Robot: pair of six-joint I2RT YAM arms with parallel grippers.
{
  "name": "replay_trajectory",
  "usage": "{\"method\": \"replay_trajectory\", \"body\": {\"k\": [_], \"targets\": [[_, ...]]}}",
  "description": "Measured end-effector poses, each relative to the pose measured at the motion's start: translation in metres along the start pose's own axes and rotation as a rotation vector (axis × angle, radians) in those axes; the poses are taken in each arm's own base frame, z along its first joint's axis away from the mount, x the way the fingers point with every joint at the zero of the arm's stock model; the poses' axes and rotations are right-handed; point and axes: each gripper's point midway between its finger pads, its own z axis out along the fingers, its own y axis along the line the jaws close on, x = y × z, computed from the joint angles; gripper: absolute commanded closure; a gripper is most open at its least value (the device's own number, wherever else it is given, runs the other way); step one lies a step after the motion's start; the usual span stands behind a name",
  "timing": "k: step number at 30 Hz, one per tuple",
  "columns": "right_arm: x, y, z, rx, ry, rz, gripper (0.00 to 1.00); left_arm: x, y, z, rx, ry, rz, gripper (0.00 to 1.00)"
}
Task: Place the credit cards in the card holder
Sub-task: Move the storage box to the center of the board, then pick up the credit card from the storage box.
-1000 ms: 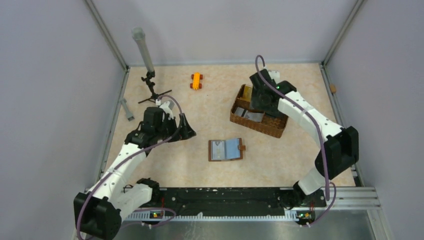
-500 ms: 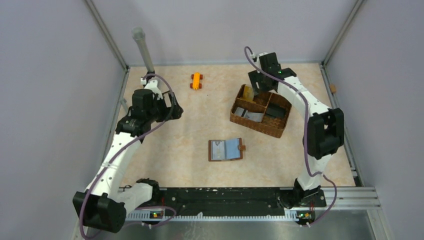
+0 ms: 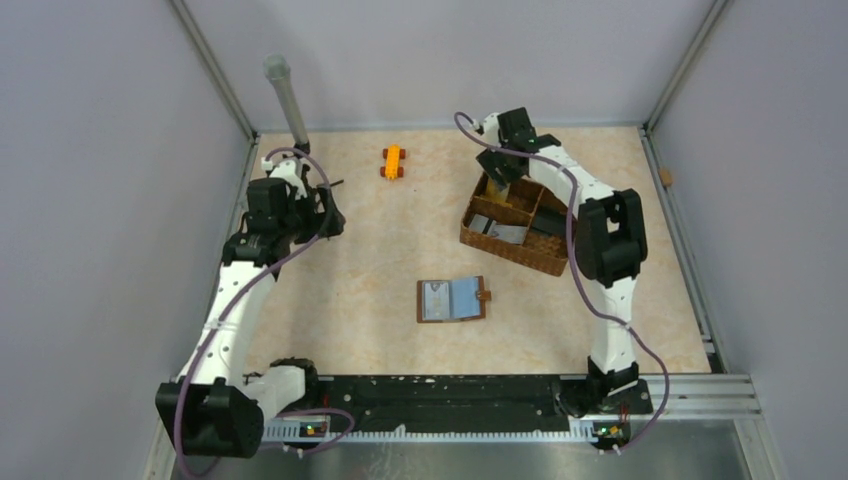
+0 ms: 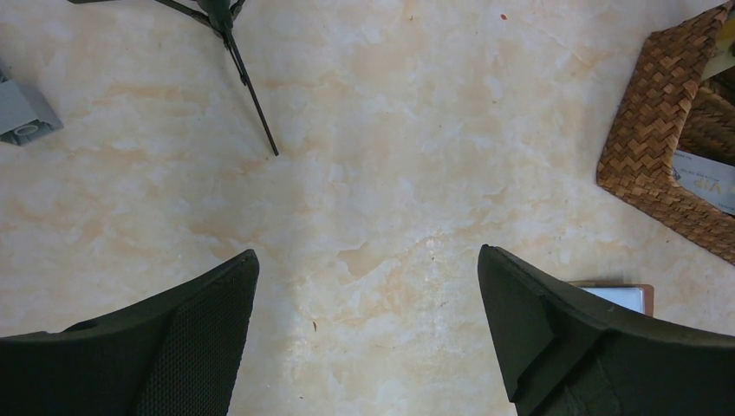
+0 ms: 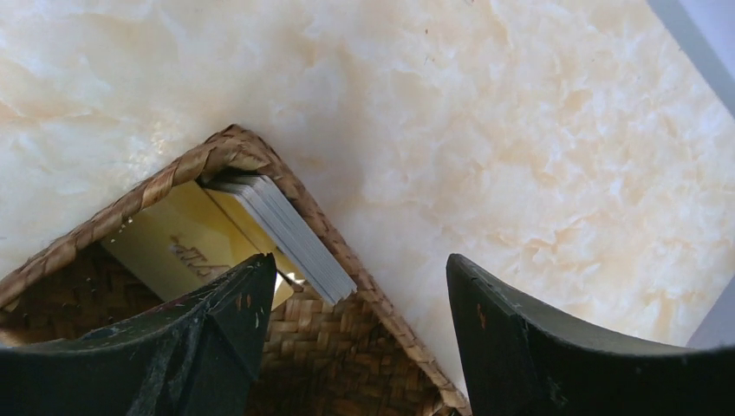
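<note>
The card holder (image 3: pixel 452 299) lies open on the table, brown with blue pockets; a corner of it shows in the left wrist view (image 4: pixel 620 295). The credit cards sit in a brown woven basket (image 3: pixel 520 250): gold ones (image 3: pixel 495 187) upright in its back-left compartment, a silver one (image 3: pixel 500 232) and a black one (image 3: pixel 548 222). The right wrist view shows a gold card (image 5: pixel 186 247) and a stack of grey card edges (image 5: pixel 286 230). My right gripper (image 3: pixel 497 168) is open and empty above that basket corner (image 5: pixel 358 260). My left gripper (image 3: pixel 325 215) is open and empty over bare table (image 4: pixel 367 253).
An orange toy (image 3: pixel 392 161) lies at the back. A black tripod with a grey tube (image 3: pixel 290 110) stands at the back left, its leg (image 4: pixel 247 87) near my left gripper. A grey block (image 4: pixel 22 108) lies by the left wall. The enclosure walls are close.
My left arm has swung back and to the left, away from the card holder. My right gripper has moved from over the basket's middle to its back-left corner.
</note>
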Motion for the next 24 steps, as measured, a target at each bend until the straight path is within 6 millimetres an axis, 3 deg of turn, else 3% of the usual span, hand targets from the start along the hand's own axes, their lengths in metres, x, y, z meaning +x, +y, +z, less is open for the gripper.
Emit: {"method": "replay_trajectory", "body": {"k": [12,24], "targets": [[-0.017,-0.011,-0.005,0.055,-0.017,-0.077,0.37,0.014,0.007,0.008,0.030,0.047,-0.043,0.01],[-0.023,-0.001,-0.011,0.035,-0.015,-0.126,0.79,0.016,0.003,0.008,0.063,0.059,-0.051,0.01]]}}
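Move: The right hand is just over the box's far wall, with the rim directly beneath by about 1 cm. From this hand, the yellow card stack inside that wall is 1 cm back, 2 cm left; the box's far left corner is 5 cm left, 2 cm ahead. The box's middle lies some 10 cm back, 2 cm right; the card holder 28 cm back, 13 cm left. From the left hand that rim is roughly 19 cm ahead, 38 cm right. Close the right gripper from about three-quarters open to under a third around the far wall of the box, one finger on the inner side by the yellow cards, the other outside. While doing so, raise it about 2 cm, easing a centimetre forward first and then a centimetre left, with a slight wrist tilt. Let the open left gripper sink some 2 cm. ##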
